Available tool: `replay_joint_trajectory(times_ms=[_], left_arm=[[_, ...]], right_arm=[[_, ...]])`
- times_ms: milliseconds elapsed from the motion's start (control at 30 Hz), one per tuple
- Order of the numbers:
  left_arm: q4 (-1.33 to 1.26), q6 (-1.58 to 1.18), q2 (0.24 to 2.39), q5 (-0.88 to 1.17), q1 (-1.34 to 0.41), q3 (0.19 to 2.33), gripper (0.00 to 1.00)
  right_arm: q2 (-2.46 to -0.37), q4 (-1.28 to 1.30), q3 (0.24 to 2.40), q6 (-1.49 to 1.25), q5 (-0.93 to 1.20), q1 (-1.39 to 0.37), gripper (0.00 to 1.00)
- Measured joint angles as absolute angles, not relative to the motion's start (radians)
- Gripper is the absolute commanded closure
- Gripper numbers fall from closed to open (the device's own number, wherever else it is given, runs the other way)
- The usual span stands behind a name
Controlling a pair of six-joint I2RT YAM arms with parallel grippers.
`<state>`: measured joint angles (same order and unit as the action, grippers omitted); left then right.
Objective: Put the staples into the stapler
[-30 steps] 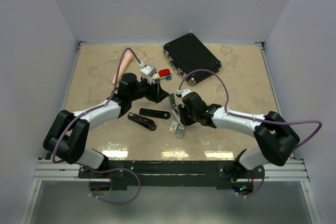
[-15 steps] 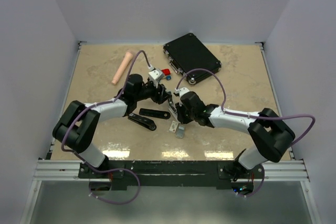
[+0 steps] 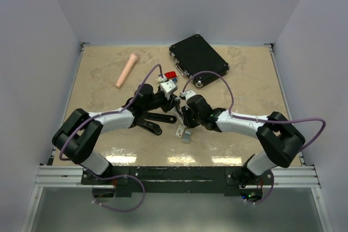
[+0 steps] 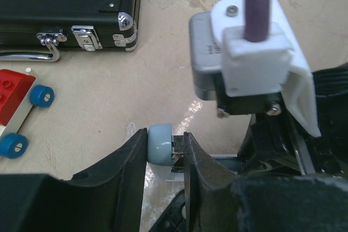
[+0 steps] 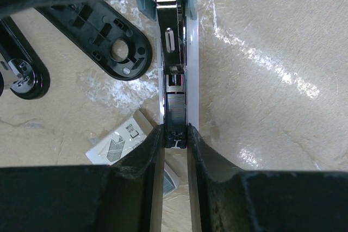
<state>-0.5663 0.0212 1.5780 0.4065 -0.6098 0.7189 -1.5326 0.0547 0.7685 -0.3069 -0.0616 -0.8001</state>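
Observation:
The stapler (image 5: 175,52) is a narrow metal channel with a pale blue end cap (image 4: 160,143), and it stands between the two arms (image 3: 179,110). My right gripper (image 5: 175,134) is shut on the channel's near end. A ribbed grey strip, the staples (image 5: 175,110), lies in the channel just ahead of the fingers. My left gripper (image 4: 165,145) is shut on the blue cap at the far end, one finger on each side. In the top view the left gripper (image 3: 173,101) and right gripper (image 3: 184,117) nearly touch.
A small white staple box (image 5: 117,142) (image 3: 181,131) lies beside the right fingers. Two black oval stapler parts (image 3: 160,118) (image 3: 148,126) lie to the left. Behind are a black case (image 3: 198,59), a red toy car (image 3: 170,75) and a pink cylinder (image 3: 126,69).
My left arm has swung right toward the stapler, and its jaws have closed on the pale blue cap. The right gripper has kept its hold and barely moved.

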Motion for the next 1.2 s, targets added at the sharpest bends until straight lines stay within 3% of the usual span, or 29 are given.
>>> replay_joint_trajectory(times_ms=[433,733,867,1133,1200], left_arm=[[-0.610,0.038,1.475,0.268,-0.738,0.585,0.73],[-0.611,-0.039,1.474,0.205,-0.754,0.579,0.47],[-0.596,-0.083,1.434,0.161,-0.754,0.556,0.40],[-0.535,-0.151,1.252,0.202,-0.819,0.519,0.38],[-0.536,-0.167,1.220,0.195,-0.804,0.516,0.38]], right_arm=[[-1.557,0.046,0.768,-0.307,-0.035,-0.811,1.00],[-1.562,0.047,0.770,-0.301,-0.033,-0.811,0.98],[-1.562,0.051,0.771,-0.297,-0.035,-0.811,0.96],[-1.572,0.030,0.797,-0.297,-0.060,-0.802,0.84],[-1.572,0.036,0.801,-0.295,-0.062,-0.802,0.73]])
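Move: Some 7 cm back, 3 cm right and 8 cm below the left hand is the front end of the stapler's magazine, already pinched in the right fingers; the left fingers hold the tip of the raised blue cover. From the left hand, the staple box lies 11 cm back, 2 cm right and 11 cm down; the black strip is 6 cm back, 7 cm left and as low. The cover tip stands 7 cm ahead, 3 cm left and 8 cm above the right hand. Drawing the pinched blue cover back about 4 cm towards the magazine's front, with a slight sink, the left hand pauses and opens its fingers to release the cover. It then backs off some 4 cm more and rises about 5 cm. The right hand keeps its pinch on the stapler's front, shifting only about a centimetre. ##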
